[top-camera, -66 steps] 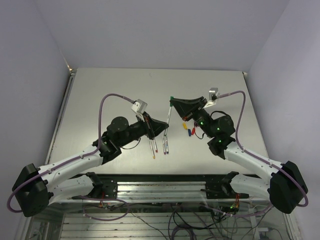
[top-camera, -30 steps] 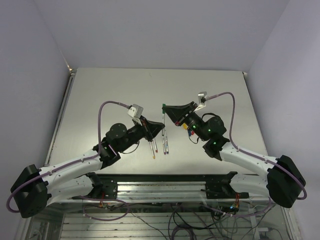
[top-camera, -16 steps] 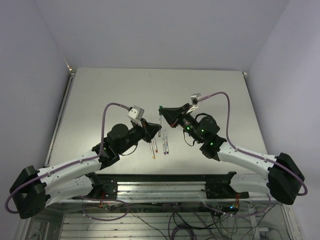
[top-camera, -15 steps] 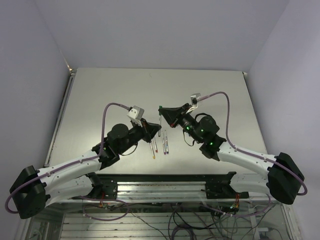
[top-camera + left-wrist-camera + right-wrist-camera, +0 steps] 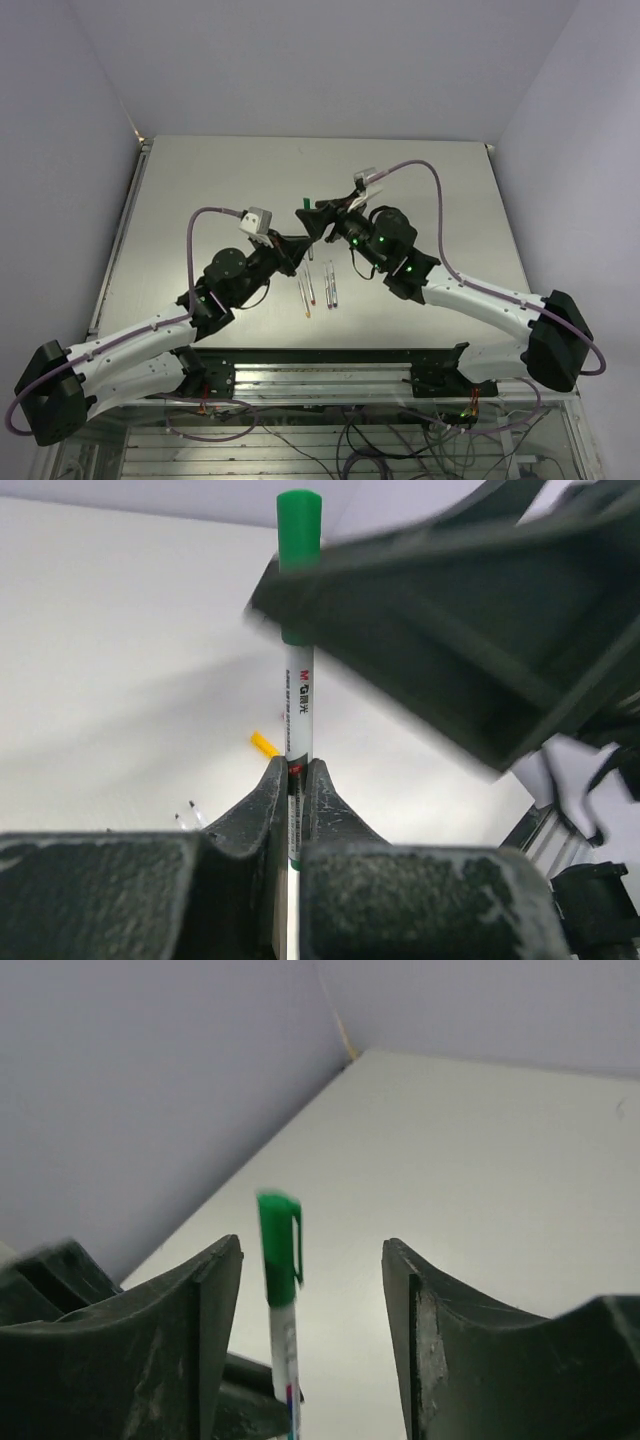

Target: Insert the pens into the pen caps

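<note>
My left gripper (image 5: 297,770) is shut on a grey-white pen (image 5: 298,710) that stands upright. A green pen cap (image 5: 298,530) sits on the pen's top end. My right gripper (image 5: 312,1245) is open, with one jaw on each side of the green cap (image 5: 278,1250), and neither jaw touches it. In the top view both grippers meet above the table's middle, left gripper (image 5: 298,250) below right gripper (image 5: 305,213). Several more pens (image 5: 318,290) lie side by side on the table. A yellow cap (image 5: 264,743) lies on the table beyond them.
The right arm's body (image 5: 385,245) hangs over the patch of table to the right of the lying pens. A metal rail (image 5: 330,370) runs along the near edge. Walls close in the table (image 5: 200,180) at the back and on both sides.
My right gripper has opened and let go of the green cap, which stays on the pen. Both grippers have drifted left, with the pen still in the left one.
</note>
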You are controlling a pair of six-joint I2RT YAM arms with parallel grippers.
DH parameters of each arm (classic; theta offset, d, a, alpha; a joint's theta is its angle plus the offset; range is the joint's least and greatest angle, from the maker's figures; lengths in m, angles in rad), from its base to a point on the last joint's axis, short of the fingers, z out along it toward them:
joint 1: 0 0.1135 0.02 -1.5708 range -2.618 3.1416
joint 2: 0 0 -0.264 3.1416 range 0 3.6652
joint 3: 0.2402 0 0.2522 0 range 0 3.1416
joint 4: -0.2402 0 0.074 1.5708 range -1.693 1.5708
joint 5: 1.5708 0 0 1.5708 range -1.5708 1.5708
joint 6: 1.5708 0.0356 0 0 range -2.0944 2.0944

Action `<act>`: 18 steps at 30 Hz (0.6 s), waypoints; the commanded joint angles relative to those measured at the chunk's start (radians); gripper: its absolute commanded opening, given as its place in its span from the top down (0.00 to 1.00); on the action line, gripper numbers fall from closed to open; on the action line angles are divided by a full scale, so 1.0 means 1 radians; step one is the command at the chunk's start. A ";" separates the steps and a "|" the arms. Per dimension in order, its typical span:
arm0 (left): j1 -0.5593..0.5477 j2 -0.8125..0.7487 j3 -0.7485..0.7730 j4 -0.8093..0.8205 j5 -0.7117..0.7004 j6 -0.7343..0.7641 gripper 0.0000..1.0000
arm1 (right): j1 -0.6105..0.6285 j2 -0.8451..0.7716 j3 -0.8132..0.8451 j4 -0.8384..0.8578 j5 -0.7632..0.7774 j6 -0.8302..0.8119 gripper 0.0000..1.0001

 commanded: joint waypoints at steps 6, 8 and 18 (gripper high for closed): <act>0.005 0.016 -0.052 -0.108 -0.146 -0.040 0.93 | -0.001 -0.174 0.054 -0.021 0.193 -0.129 0.28; 0.007 0.036 -0.040 -0.131 -0.185 -0.035 0.93 | -0.002 -0.213 0.029 -0.037 0.239 -0.135 0.21; 0.265 0.232 0.050 -0.239 -0.072 -0.062 0.93 | -0.067 -0.303 0.010 -0.282 0.500 -0.049 0.07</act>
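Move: Between the right hand's half-open fingers stands the green cap, within 1 cm or so to the left and above. The loose caps lie about 28 cm lower: yellow some 8 cm ahead and 17 right, blue 4 ahead and 18 right, red 5 ahead and 20 right. From the left hand, which grips the pen below it, the green cap is about 4 cm ahead and 6 up; two bare pens lie 2 ahead and 1 left, 25 below. Backing off the capped pen, the right hand climbs nearly 10 cm while swinging some 12 cm to the right, sinks slightly at the end, opens fully and turns about 25 degrees clockwise. The left hand keeps its pinch on the pen and carries it down about 11 cm, drawing left and then increasingly forward as well, tipping and turning counter-clockwise. ##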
